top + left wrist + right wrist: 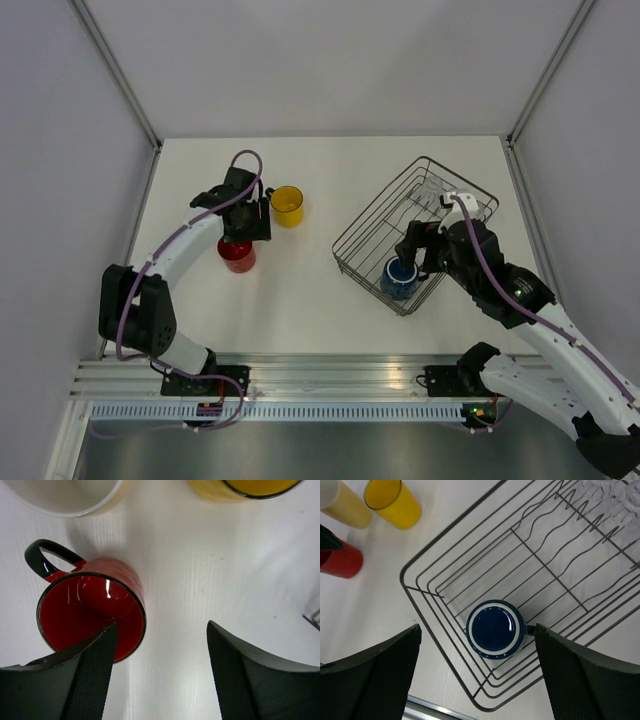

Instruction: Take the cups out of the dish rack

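The red cup (92, 612) stands upright on the table. My left gripper (161, 630) is open just above it, with one finger (95, 665) over its rim and nothing between the jaws. A pale yellow cup (65, 495) and a bright yellow cup (245, 489) stand just beyond. The dark blue cup (495, 629) sits upside down in the near corner of the wire dish rack (365, 215). My right gripper (477, 630) hovers open above the blue cup, one finger on each side and clear of it. Clear glass tumblers (615, 490) sit at the rack's far end.
The rack lies at an angle on the right half of the white table (320, 300). The three unloaded cups cluster on the left half. An aluminium rail (330, 365) runs along the near edge, and grey walls enclose the table.
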Available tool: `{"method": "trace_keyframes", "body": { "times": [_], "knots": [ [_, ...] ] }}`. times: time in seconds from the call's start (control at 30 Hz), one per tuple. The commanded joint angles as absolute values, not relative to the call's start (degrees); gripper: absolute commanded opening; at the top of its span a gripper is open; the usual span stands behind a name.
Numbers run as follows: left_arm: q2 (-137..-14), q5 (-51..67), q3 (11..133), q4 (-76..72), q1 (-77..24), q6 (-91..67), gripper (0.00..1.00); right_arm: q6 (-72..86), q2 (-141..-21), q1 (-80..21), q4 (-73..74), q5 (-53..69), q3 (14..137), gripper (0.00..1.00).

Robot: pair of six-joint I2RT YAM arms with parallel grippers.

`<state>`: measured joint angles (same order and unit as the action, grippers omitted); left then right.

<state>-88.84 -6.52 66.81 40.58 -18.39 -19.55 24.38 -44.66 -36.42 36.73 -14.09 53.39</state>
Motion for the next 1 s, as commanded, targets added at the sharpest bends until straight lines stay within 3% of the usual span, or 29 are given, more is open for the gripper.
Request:
{"method": "trace_keyframes", "body": {
  "times": [0.0,0.03,0.07,0.5,0.7,0.97],
  "knots": [
    [-80.61,-0.27,67.94,39.11,-18.37,-19.60,0.77,23.20,-48.50,-36.39,41.31,-16.08,55.02,0.98],
    [-77.03,1.30,67.85,39.20,-18.46,-20.03,0.95,23.20,-49.12,-36.47,41.57,-16.08,54.85,0.98],
    [-75.43,1.75,67.85,39.20,-18.54,-20.21,1.00,23.20,-49.65,-36.30,41.75,-16.08,54.41,0.98],
    [-50.82,7.65,63.38,41.39,-18.81,-18.38,1.00,27.94,-59.94,-36.39,42.63,-16.52,53.97,0.98],
    [-47.73,5.63,58.37,42.89,-18.81,-15.04,1.00,29.98,-59.58,-36.47,39.20,-17.23,52.73,0.98],
    [-46.67,4.04,52.21,41.40,-18.81,-13.36,1.00,21.27,-68.80,-36.47,43.24,-16.43,57.56,0.98]
  ]
}}
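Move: The blue cup sits in the dish rack almost straight beneath my right hand, about 2 cm ahead and 19 cm down; the rack's near corner is some 7 cm back, and the clear glasses stand about 24 cm ahead, 17 cm right. From my left hand the blue cup is about 34 cm right and 7 cm back. The red cup is 4 cm left, 1 cm back, with the cream cup 10 cm ahead, 5 cm left. I lower my open right hand about 10 cm towards the blue cup, pausing briefly partway, while its fingers tip some 20 degrees further down. My left hand, already loose from the red cup, opens fully and rises nearly 20 cm, drawing back about 10 cm towards my base and tipping its fingers up and forward, then sinks again by 7 or 8 cm. ##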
